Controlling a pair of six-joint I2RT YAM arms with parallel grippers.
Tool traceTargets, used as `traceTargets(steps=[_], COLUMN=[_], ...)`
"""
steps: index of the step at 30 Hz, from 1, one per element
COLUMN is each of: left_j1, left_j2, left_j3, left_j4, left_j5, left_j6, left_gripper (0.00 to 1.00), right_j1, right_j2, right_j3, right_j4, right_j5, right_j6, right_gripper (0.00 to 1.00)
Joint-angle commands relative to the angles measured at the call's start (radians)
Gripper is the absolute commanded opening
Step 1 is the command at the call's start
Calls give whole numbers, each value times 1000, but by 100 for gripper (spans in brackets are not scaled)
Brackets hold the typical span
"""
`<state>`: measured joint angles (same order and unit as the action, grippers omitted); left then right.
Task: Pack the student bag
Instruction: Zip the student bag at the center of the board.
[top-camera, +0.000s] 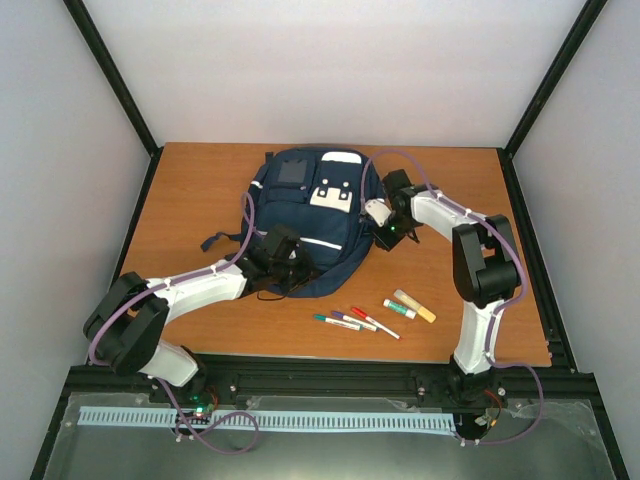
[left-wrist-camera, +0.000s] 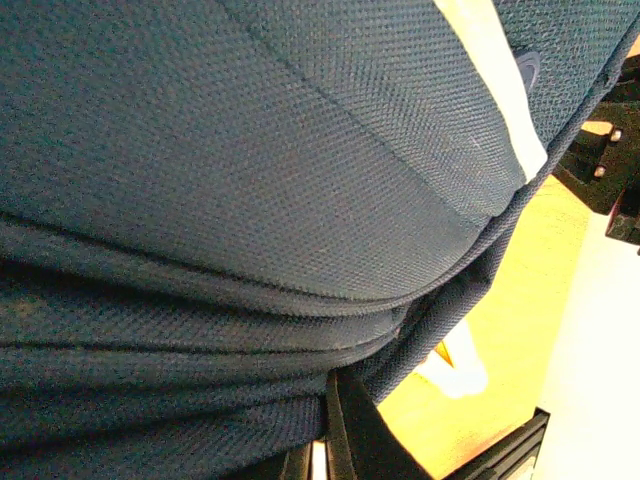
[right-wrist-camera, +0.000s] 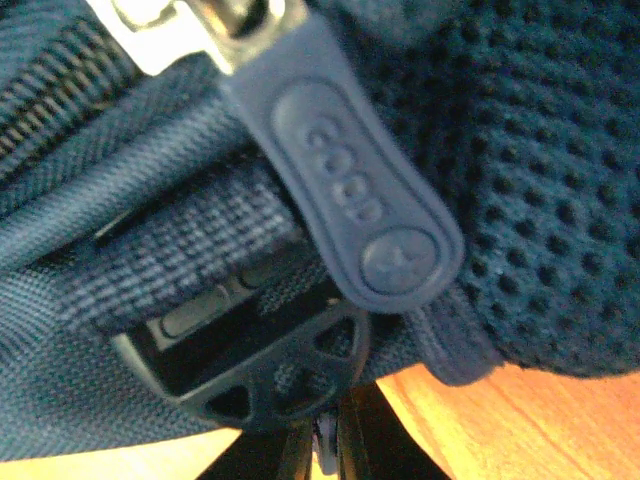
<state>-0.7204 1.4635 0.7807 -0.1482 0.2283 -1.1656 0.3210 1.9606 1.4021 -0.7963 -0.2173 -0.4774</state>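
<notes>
The student bag (top-camera: 305, 205), a navy backpack with white stripes and a white patch, lies flat in the middle of the wooden table. My left gripper (top-camera: 288, 262) is at its near left corner. In the left wrist view the fingers (left-wrist-camera: 333, 390) are shut, their tips against a fold of bag fabric (left-wrist-camera: 250, 150); nothing shows pinched between them. My right gripper (top-camera: 384, 228) is moving at the bag's right side. There its shut fingers (right-wrist-camera: 322, 430) end just under a black plastic buckle (right-wrist-camera: 260, 370), with a navy zipper pull (right-wrist-camera: 350, 190) above it, not held.
Several markers lie on the table in front of the bag: green (top-camera: 325, 320), purple (top-camera: 346, 319) and red (top-camera: 374, 321), with a glue stick with a green label and a white cap (top-camera: 399, 309), and a yellow-orange marker (top-camera: 415, 306). Black frame posts edge the table.
</notes>
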Motion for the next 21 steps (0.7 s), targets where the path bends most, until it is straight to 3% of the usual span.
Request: traceTargets(steps=[1,7,8,9,15,21], left_j1=[-6,-7,-6,-6,-7,-12], left_j2=[-6,29,37,46,93,182], left_j3=[22,57,64,73,116,187], left_j4=[-4,-5,-5,-5,-3,16], left_j5=[-18,-20,-19,-16,-23,-7], left_j6=[37,58,63,67,87,112], left_gripper=[1,1,1,1,1,2], right_j1=[-36,-36,-36,-36,-25,9], right_j2=[-76,-264,-306,-346,-581,-614], right_j3=[-19,-90,-108,-126,-215,-274], right_j4=[40,22,26,30,47,-31], right_j5=[39,-62,-84,-93,-39,-103], right_j6=[26,35,36,46,83,48], right_gripper=[10,60,90,99,100,100])
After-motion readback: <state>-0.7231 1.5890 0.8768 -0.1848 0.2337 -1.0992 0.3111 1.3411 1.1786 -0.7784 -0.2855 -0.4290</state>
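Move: The zipper pull is already in the right hand's shut fingers, low at the bag's right edge. From there the bag's middle lies about 17 cm left and 5 cm ahead, the white stripe about 15 cm left and level. The glue stick is some 15 cm back and 3 cm right. The left hand already pinches the bag's lower edge cloth; from it the pull is about 16 cm right, 7 cm ahead and 4 cm lower. The zipper pull is let go by the right hand, whose fingers spread fully as it climbs away quickly, about 15 cm up from the bag's right edge and then also some 6 cm back, tilting about 20 degrees. The lower edge cloth stays pinched in the left hand, which starts a little later and eases down, right and forward, only a centimetre or two each way. ##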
